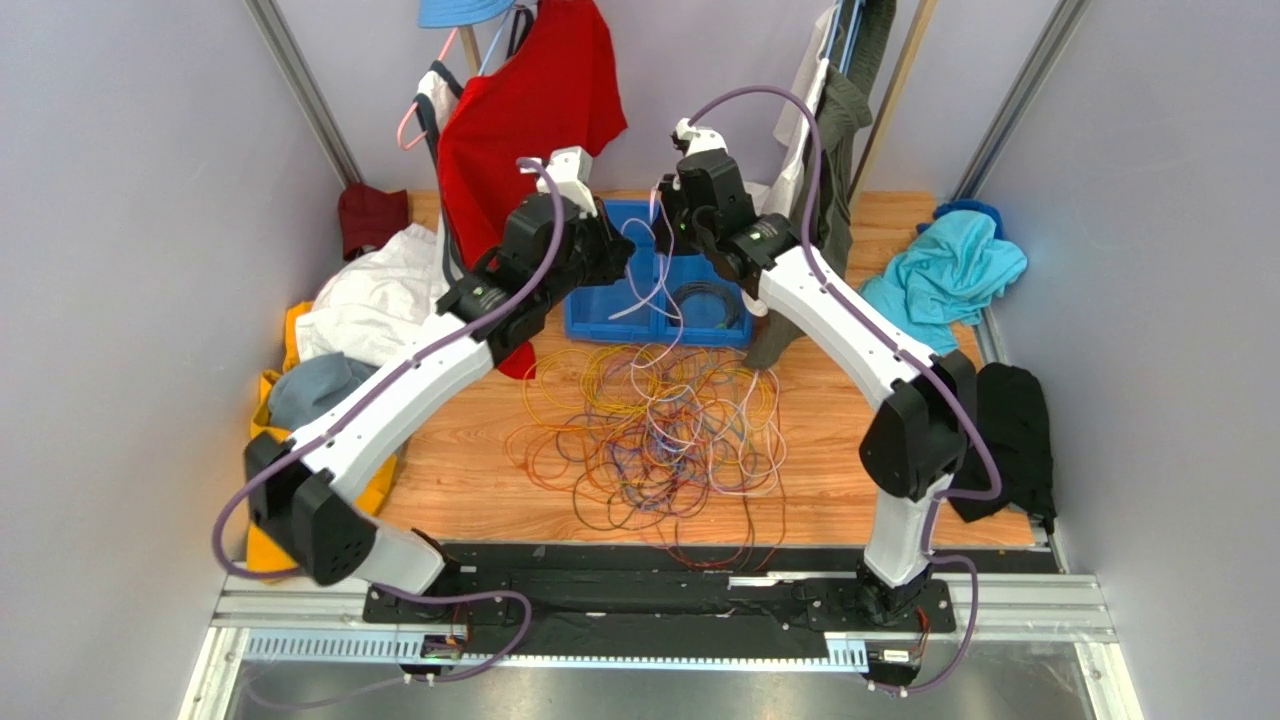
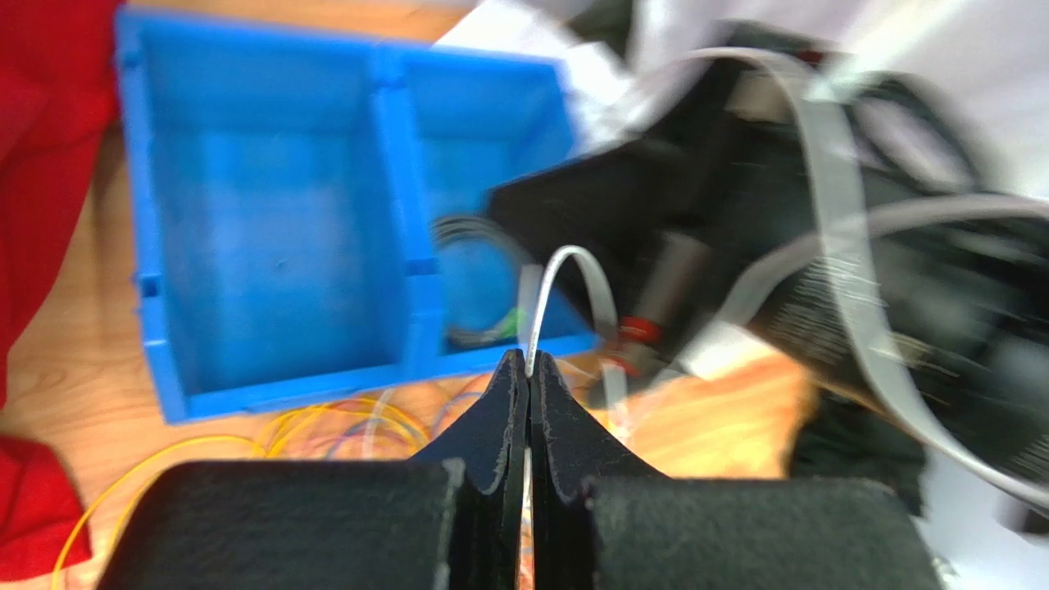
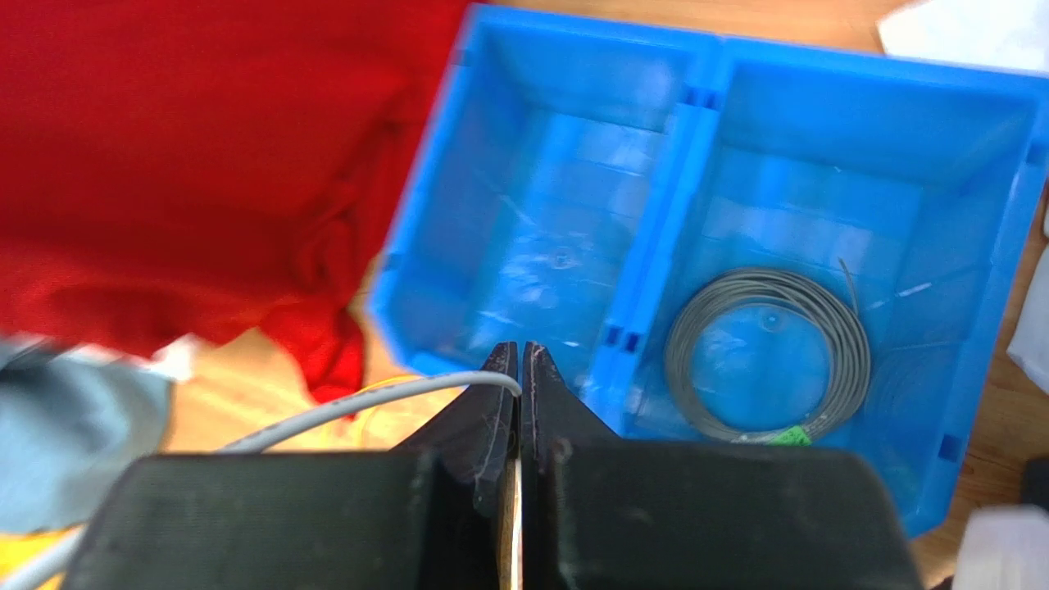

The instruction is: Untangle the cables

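Note:
The cables (image 1: pixel 649 438) lie in a loose tangle of orange, yellow, purple, red and white loops on the wooden table (image 1: pixel 481 480), in front of the blue bin (image 1: pixel 604 318). Both grippers hover above the bin, close together. My left gripper (image 1: pixel 612 249) is shut on a thin white cable (image 2: pixel 569 256), which arcs up from its tips (image 2: pixel 530 364). My right gripper (image 1: pixel 672 210) is shut on a white cable (image 3: pixel 333 413) that trails off to the left from its tips (image 3: pixel 520 366). White strands (image 1: pixel 657 294) hang from the grippers down to the tangle.
The blue bin (image 3: pixel 690 92) has two compartments; the right one holds a grey coiled ring (image 3: pixel 770 357). A red shirt (image 1: pixel 526 113) hangs behind the left arm. Clothes are piled at the left (image 1: pixel 368 308), with a teal cloth (image 1: pixel 947 270) and a black item (image 1: pixel 1014 435) at the right.

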`<action>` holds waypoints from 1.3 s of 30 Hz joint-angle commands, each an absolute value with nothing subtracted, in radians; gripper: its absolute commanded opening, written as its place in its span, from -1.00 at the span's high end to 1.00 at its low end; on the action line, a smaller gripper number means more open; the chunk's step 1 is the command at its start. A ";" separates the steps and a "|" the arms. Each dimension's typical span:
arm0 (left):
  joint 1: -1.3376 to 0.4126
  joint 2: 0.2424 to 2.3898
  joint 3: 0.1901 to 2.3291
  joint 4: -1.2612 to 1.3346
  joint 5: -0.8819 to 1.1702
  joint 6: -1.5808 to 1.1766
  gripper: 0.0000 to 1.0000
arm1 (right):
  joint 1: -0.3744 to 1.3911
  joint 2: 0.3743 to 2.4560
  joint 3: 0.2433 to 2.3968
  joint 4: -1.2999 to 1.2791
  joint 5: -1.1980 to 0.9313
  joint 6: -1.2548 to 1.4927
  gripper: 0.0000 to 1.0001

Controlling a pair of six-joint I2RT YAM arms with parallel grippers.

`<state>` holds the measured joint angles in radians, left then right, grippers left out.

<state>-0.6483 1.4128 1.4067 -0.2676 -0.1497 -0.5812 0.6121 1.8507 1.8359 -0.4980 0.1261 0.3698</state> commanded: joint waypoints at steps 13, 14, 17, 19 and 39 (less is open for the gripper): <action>-0.413 1.664 1.522 -0.236 -0.084 -0.689 1.00 | 0.572 2.108 2.051 -0.330 -0.041 0.360 1.00; -0.408 1.681 1.534 -0.239 -0.081 -0.683 1.00 | 0.572 2.138 2.087 -0.334 -0.044 0.360 1.00; -0.402 1.729 1.609 -0.264 -0.084 -0.649 1.00 | 0.569 2.196 2.156 -0.330 -0.054 0.342 1.00; -0.402 1.771 1.673 -0.285 -0.095 -0.629 1.00 | 0.571 2.233 2.189 -0.324 -0.057 0.328 1.00; -0.382 1.991 1.862 -0.327 -0.037 -0.597 1.00 | 0.571 2.162 2.019 -0.305 0.119 0.325 -0.53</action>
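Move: Both my hands already grip the white cable high up; its place is the blue bin's left compartment. That lies about 18 cm ahead, 2 cm left and 28 cm below my left hand; from my right, 10 cm ahead, 6 cm left, 22 cm below. The grey coil in the other compartment sits 5 cm ahead and 6 cm right of my right hand, and the cable tangle about 17 cm back and 2 cm right of it, near table level. I carry the white cable out over the bin's left compartment with both hands. My left hand drops while reaching, levels off as it swings left, then sinks again: about 17 cm forward and 10 cm down, fingers still shut. My right goes roughly 10 cm forward, leftward and down beside it, then opens its fingers wide and lets go of the cable, sinking and easing slightly back right. ##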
